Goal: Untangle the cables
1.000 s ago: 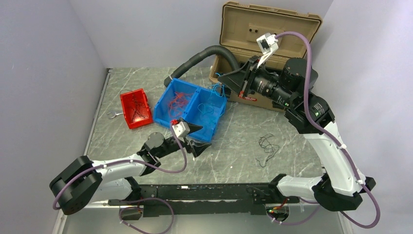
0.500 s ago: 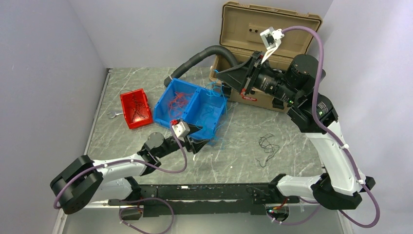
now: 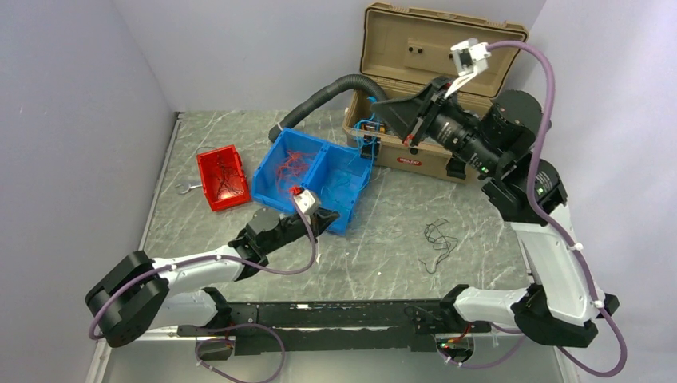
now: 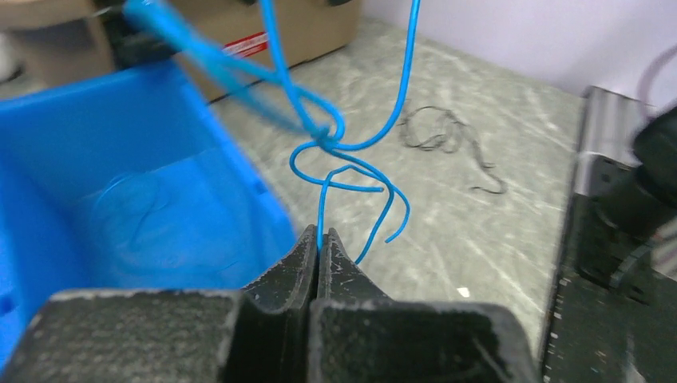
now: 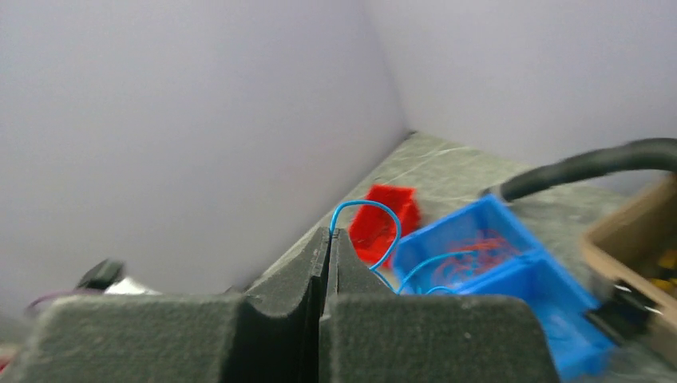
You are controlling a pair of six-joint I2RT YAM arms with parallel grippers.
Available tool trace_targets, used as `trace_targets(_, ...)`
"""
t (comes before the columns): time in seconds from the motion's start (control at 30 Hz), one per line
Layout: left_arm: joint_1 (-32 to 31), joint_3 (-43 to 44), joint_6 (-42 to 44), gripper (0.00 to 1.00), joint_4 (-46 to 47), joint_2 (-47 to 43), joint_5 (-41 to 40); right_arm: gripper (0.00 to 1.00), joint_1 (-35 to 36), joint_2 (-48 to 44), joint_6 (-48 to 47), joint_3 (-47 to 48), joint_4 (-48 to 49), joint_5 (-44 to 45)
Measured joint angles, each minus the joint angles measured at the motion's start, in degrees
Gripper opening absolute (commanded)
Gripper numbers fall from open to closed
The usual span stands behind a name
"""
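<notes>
Blue cables [image 4: 323, 136] hang in a knotted tangle between my two grippers. At the blue bin's front right corner, my left gripper [image 3: 323, 222] [image 4: 319, 235] is shut on one blue strand below the knot. My right gripper [image 3: 375, 104] [image 5: 330, 233] is raised in front of the tan case and shut on a looping blue strand [image 5: 375, 209], and blue cable [image 3: 366, 136] dangles below it. The blue bin [image 3: 263, 177] has red cables [image 3: 291, 163] in its left compartment and more blue ones [image 3: 343, 177] in its right. Black cables [image 3: 437, 239] [image 4: 443, 136] lie loose on the table.
A small red bin [image 3: 222, 177] [image 5: 389, 215] holding thin cables sits left of the blue bin, with a small metal piece [image 3: 185, 187] beside it. An open tan case [image 3: 431, 72] stands at the back right. A thick grey hose [image 3: 319, 100] curves from it toward the blue bin.
My left gripper went from open to shut on a blue strand at the bin's front corner. My right gripper rose and drew back right, pulling the blue tangle up.
</notes>
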Motion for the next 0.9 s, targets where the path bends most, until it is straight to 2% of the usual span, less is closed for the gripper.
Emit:
trace_targets(0.13, 1.33, 0.59, -1.97, 0.0, -6.93, -1.7, -9.64, 0.0, 0.04, -2.16, -4.44, 0.68, -3.04, 14.86)
trace_targets(0.33, 8.66, 0.74, -8.66, 0.0, -16.57, -2.93, -20.57, 0.0, 0.04, -6.36, -11.23, -0.31, -5.29, 42.23)
trace_targets(0.47, 9.35, -0.33, -10.86, 0.0, -18.95, -6.25, -25.59, 0.0, 0.04, -8.59, -14.25, -4.48, -4.92, 53.44)
trace_targets(0.53, 9.35, -1.57, -11.47, 0.0, -19.12, -9.09, -27.85, 0.0, 0.02, -8.94, -15.39, -5.97, -4.72, 56.26)
trace_targets(0.7, 9.38, -3.58, -11.76, 0.0, -19.28, -14.16, -31.87, 0.0, 0.02, -6.67, -17.05, -5.66, -4.61, 57.02)
trace_targets(0.9, 9.38, -3.8, -11.3, 0.0, -19.63, -20.37, -30.25, 0.0, 0.0, -0.81, -17.88, -1.38, -5.11, 48.5)
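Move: Both shut grippers already hold blue cable. Its tangle hangs between them: about 3 cm ahead, 6 cm right and 16 cm above the left hand, and about 3 cm ahead of and 20 cm straight below the right hand. From the left hand, the blue bin's right compartment is roughly 20 cm straight ahead and 14 cm below; the black cable is 30 cm right, 5 cm ahead and 18 cm below. The toolbox is some 42 cm ahead of the right hand, 18 cm right and 48 cm below. Both hands keep their pinch on the blue cable and swing quickly apart to pull the tangle open. The left goes about 14 cm left and 6 cm forward past the bin's near edge, dipping and rising again, turning counter-clockwise some 40 degrees. The right sweeps 18 cm right, turning clockwise, then eases 5 cm back left while working 8 cm forward and slightly down. ##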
